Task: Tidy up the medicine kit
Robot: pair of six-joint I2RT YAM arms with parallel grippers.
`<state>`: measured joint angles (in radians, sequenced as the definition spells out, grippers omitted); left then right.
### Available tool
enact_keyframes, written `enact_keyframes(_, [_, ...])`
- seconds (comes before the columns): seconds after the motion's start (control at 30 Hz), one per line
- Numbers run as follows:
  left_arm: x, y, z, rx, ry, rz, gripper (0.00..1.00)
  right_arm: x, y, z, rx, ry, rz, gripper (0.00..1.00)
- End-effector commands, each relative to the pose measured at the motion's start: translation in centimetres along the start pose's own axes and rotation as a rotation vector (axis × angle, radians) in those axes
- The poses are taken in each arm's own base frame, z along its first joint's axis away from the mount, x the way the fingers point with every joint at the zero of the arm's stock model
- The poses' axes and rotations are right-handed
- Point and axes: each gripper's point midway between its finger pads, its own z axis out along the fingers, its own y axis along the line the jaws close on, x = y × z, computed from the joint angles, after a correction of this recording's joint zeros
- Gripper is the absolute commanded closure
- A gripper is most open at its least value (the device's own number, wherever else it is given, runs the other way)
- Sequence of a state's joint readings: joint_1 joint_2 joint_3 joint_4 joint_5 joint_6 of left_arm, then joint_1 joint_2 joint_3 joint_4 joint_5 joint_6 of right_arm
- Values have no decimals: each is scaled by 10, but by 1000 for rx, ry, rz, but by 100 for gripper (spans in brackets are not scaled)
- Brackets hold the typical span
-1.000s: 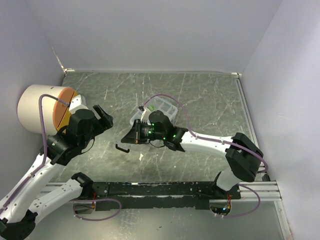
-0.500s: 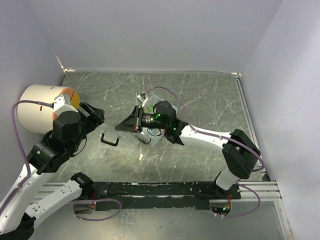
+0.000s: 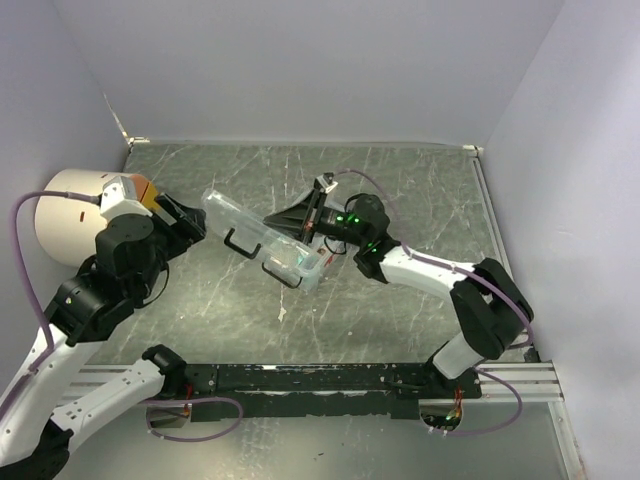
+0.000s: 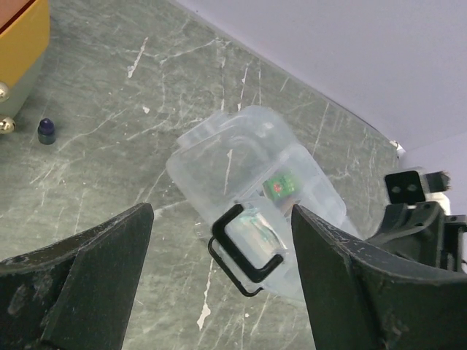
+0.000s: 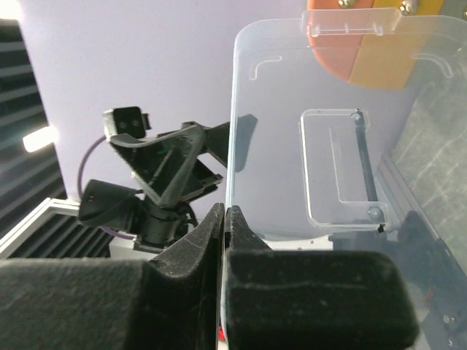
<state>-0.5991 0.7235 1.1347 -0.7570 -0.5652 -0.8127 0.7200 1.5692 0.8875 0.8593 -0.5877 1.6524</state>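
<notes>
The medicine kit (image 3: 290, 258) is a clear case lying mid-table, with a black handle (image 3: 240, 246). Its clear lid (image 3: 232, 215) slants up toward the left arm. My right gripper (image 3: 308, 224) is shut on the lid's edge; in the right wrist view the pads (image 5: 248, 240) pinch the thin clear lid (image 5: 314, 131). My left gripper (image 3: 186, 226) stands open just left of the kit, touching nothing. In the left wrist view its gripper (image 4: 221, 219) frames the kit (image 4: 241, 157) and the handle (image 4: 244, 248). A green and red item (image 4: 281, 186) shows inside.
A big white-and-orange cylinder (image 3: 75, 212) lies at the far left, right behind the left arm. A small dark blue cap (image 4: 47, 131) sits on the table near it. Walls close the table at the back and on both sides.
My right gripper has swung up and to the right, still shut, and the clear lid now spreads out toward the left. The left arm has drawn back toward the cylinder, jaws still open.
</notes>
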Motion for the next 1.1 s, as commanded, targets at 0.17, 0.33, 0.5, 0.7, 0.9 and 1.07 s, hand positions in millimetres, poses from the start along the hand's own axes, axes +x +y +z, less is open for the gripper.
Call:
enact_keyframes(0.17, [4, -16, 9, 42, 36, 57, 13, -27, 36, -43, -102, -92, 25, 100])
enact_keyframes(0.33, [26, -23, 22, 64, 105, 95, 12, -49, 24, -69, -91, -143, 80, 100])
enact_keyframes(0.5, [48, -27, 36, 73, 171, 120, 12, -68, 6, -94, -84, -199, 149, 100])
enact_keyframes(0.7, [59, -34, 47, 86, 202, 149, 12, -90, -16, -116, -72, -263, 198, 100])
enact_keyframes(0.9, [68, -42, 60, 99, 226, 163, 12, -102, -37, -131, -65, -291, 236, 98])
enact_keyframes(1.07, [82, -53, 73, 127, 258, 154, 12, -105, -43, -143, -77, -313, 235, 97])
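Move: The clear lid is already pinched by its edge in the right hand, its middle about 6 cm below and 3 cm back from the fingers, 1 cm left. The open medicine box it goes to stands some 7 cm ahead, 9 cm right and 25 cm below; the green packet inside lies about 3 cm beyond the box's middle and 2 cm left of it. From the left hand, the box is roughly 8 cm ahead, 25 cm right and 27 cm below. The lid, still pinched at its edge, is carried by the right hand about 15 cm to the right and 8 cm forward over the box, rising slightly before sinking to 6 cm below its starting height, while the wrist rolls and swings clockwise, each some 15 degrees; the grip effort falls off at the end. The open, empty left hand closes in on the box, going right, down and a bit forward. ##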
